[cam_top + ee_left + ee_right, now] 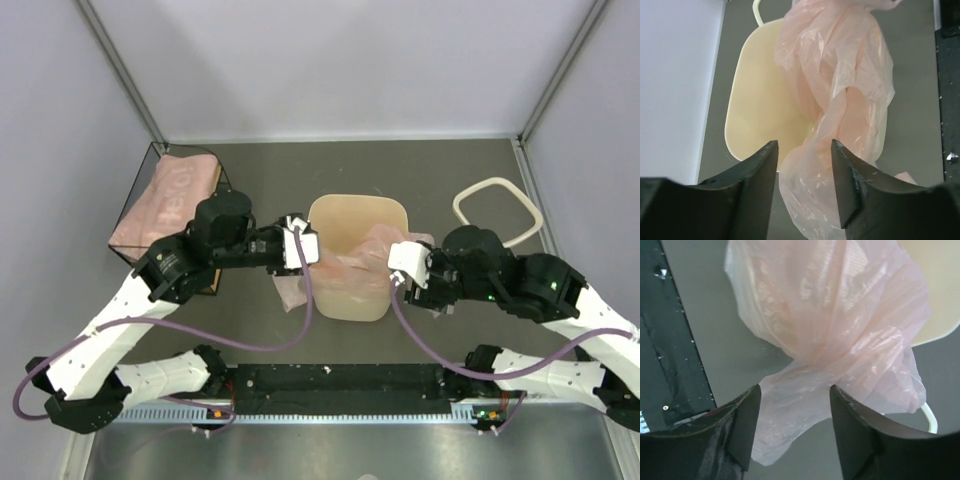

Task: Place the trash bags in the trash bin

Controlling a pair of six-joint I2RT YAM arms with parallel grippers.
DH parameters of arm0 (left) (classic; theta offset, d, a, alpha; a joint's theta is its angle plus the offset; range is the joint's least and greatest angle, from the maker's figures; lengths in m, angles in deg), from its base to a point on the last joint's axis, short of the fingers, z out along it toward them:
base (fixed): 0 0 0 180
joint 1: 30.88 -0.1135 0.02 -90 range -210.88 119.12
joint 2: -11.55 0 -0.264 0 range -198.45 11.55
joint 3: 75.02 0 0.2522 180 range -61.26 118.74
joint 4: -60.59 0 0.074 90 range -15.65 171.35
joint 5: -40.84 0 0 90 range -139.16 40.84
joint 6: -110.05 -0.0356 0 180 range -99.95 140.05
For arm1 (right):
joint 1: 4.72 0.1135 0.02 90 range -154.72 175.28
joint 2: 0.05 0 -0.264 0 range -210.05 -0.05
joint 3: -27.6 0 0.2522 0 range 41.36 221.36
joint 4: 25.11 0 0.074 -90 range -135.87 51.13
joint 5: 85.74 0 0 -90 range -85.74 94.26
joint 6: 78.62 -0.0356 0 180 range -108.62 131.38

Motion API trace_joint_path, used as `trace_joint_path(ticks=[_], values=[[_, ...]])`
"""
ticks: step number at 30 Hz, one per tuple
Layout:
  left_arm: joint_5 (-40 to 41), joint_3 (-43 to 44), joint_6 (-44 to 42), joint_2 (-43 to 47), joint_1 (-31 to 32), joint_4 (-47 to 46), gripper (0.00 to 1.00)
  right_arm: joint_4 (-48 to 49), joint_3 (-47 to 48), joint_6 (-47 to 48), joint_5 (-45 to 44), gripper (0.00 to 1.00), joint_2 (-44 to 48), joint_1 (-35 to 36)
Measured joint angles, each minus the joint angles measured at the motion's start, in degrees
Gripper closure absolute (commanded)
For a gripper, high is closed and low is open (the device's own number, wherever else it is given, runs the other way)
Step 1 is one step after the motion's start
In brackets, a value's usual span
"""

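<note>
A cream-beige trash bin stands upright mid-table. One pale pink trash bag lies crumpled across its mouth, with ends hanging over the left and right rims. My left gripper is at the left rim. In the left wrist view, its gripper has the jaws apart, with a hanging fold of the bag between them, in front of the bin. My right gripper is at the right rim. The right wrist view shows that gripper with jaws apart astride the bag's lower flap, unclamped.
A dark wire-framed box holding a pink stack sits at the back left. A white rounded-square ring lies on the table to the right of the bin. Grey walls close in the left, right and far sides.
</note>
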Motion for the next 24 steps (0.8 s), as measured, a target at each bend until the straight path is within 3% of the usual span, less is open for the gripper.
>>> trace_joint_path(ticks=[2, 3, 5, 13, 17, 24], values=[[1.22, -0.76, -0.7, -0.13, 0.0, 0.02, 0.64, 0.11, 0.0, 0.24, -2.36, 0.67, -0.7, 0.04], [1.68, -1.18, -0.98, -0.13, -0.02, 0.09, 0.68, 0.22, 0.0, 0.09, -3.45, 0.81, -0.98, 0.04], [2.23, -1.64, -1.11, -0.13, -0.15, 0.26, 0.73, 0.44, 0.0, 0.55, -5.09, 0.98, -1.22, 0.04], [0.46, -2.23, 0.13, -0.11, -6.54, -0.04, 1.0, 2.56, 0.28, 0.24, -11.67, 1.0, -1.22, 0.11], [-0.79, -2.54, 1.4, -0.11, -8.66, -1.53, 1.0, 3.5, 2.47, -0.26, -11.87, 1.0, -1.66, -2.21], [-1.77, -3.78, 4.81, -1.22, -10.47, -6.08, 1.0, 7.28, 11.28, -2.73, -5.64, 1.0, -6.69, -16.35]])
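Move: Beside each side of the bin, the fingers are half closed around loose film of the pink trash bag. Its left edge lies some 2 cm back of the left hand and 3 cm below; its right edge is about 1 cm left of the right hand, level fore and aft, and 3 cm below. The bin's middle is about 8 cm right and 2 cm ahead of the left hand, 9 cm left and 4 cm ahead of the right. The lid ring lies roughly 22 cm right and 12 cm ahead of the right hand. Closing fully, both grippers pinch the trash bag's edges. The right hand draws its edge forward about 9 cm, then increasingly up some 7 cm along the bin's right side, turning roughly 20 degrees clockwise; the left dips nearly 2 cm, then carries its edge forward about 5 cm and slightly left, turning some 10 degrees counter-clockwise. ##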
